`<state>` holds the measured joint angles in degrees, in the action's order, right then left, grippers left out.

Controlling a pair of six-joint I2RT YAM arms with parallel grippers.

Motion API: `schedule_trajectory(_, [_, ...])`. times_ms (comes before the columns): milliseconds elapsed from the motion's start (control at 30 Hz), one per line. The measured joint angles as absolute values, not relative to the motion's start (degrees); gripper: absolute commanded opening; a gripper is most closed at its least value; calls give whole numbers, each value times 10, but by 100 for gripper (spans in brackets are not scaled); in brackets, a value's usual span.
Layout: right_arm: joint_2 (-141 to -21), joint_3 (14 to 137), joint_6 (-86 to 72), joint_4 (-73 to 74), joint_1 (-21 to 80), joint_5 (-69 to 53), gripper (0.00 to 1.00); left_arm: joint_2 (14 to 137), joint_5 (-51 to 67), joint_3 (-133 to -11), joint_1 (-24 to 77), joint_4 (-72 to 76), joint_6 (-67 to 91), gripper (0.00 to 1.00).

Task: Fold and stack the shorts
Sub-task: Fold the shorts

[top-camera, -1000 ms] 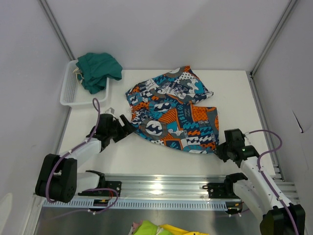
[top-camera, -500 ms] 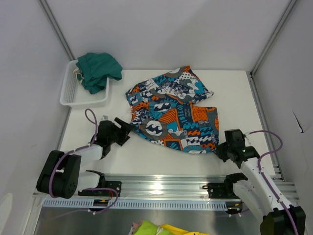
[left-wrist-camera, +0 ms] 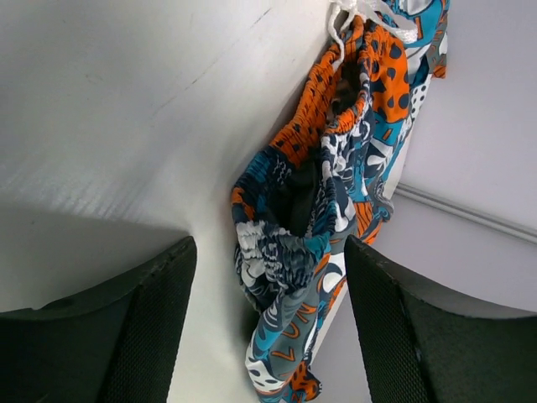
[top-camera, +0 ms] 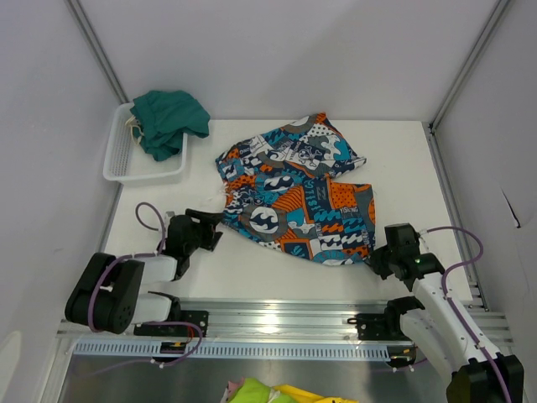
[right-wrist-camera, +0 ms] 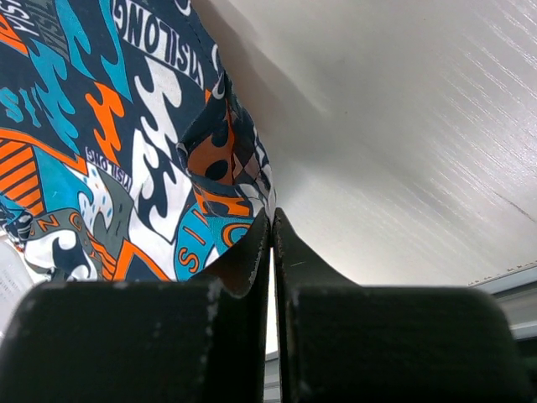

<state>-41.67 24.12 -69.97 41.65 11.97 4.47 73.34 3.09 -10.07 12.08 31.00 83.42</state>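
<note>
The patchwork-print shorts (top-camera: 294, 197) lie spread and rumpled in the middle of the table. My left gripper (top-camera: 206, 232) is open at their left waistband edge. In the left wrist view the gathered waistband (left-wrist-camera: 289, 243) lies between the two wide-apart fingers (left-wrist-camera: 147, 336), touched by neither, with my left gripper (left-wrist-camera: 268, 252) open. My right gripper (top-camera: 376, 255) is shut at the near right hem corner. Seen from the right wrist, my right gripper (right-wrist-camera: 271, 220) touches the hem (right-wrist-camera: 226, 168) with its tips; whether cloth is pinched I cannot tell. The dark teal-green shorts (top-camera: 170, 120) sit bunched on the basket.
The white mesh basket (top-camera: 126, 164) stands at the far left corner against the wall. A metal rail (top-camera: 277, 323) runs along the near edge between the arm bases. Yellow-green cloth (top-camera: 260, 393) lies below it. Frame posts rise at both back corners.
My left gripper has stayed at the waistband edge, and its jaws have narrowed a little. The right gripper and the shorts have barely moved.
</note>
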Motion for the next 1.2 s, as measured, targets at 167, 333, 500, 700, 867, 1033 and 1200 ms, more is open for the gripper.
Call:
schedule_trajectory(167, [-416,241,-703,416,124,42,0,780,18,-106,127,352,864,53])
schedule_trajectory(333, [-411,239,-705,416,127,41,0,835,5,-106,138,401,887,38])
schedule_trajectory(500, [-411,238,-705,416,128,41,0,863,-2,-106,142,424,890,13])
schedule_trajectory(700, [-411,236,-705,417,129,40,0,827,-16,-107,143,394,865,5])
schedule_trajectory(867, [-401,238,-705,438,131,41,0,707,-38,-128,144,264,800,0])
schedule_trajectory(1033, [-376,275,-705,491,141,45,0,595,-45,-163,146,127,723,0])
schedule_trajectory(1200, [-321,326,-705,552,159,59,0,520,-28,-150,147,34,670,0])
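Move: The shorts' near waistband corner lies about 2 cm ahead of the left hand's open fingers, 1 cm to the right and 2 cm below. The drawstring is some 8 cm ahead of this hand, level with it sideways and 3 cm below; the white basket is about 22 cm ahead and 19 cm left, at roughly hand height. From the right hand, already shut on the near leg corner, the waistband corner is about 13 cm ahead, 40 cm left and 3 cm down. Down about 2 cm and slightly forward goes the left hand, closing its wide-open fingers to pinch the shorts' waistband corner. It then lifts some 6 cm, its left side rolling up about 20 degrees, and draws back towards the base. The right hand keeps its pinch on the leg corner, almost still until it too rises about 5 cm and comes back a little. ##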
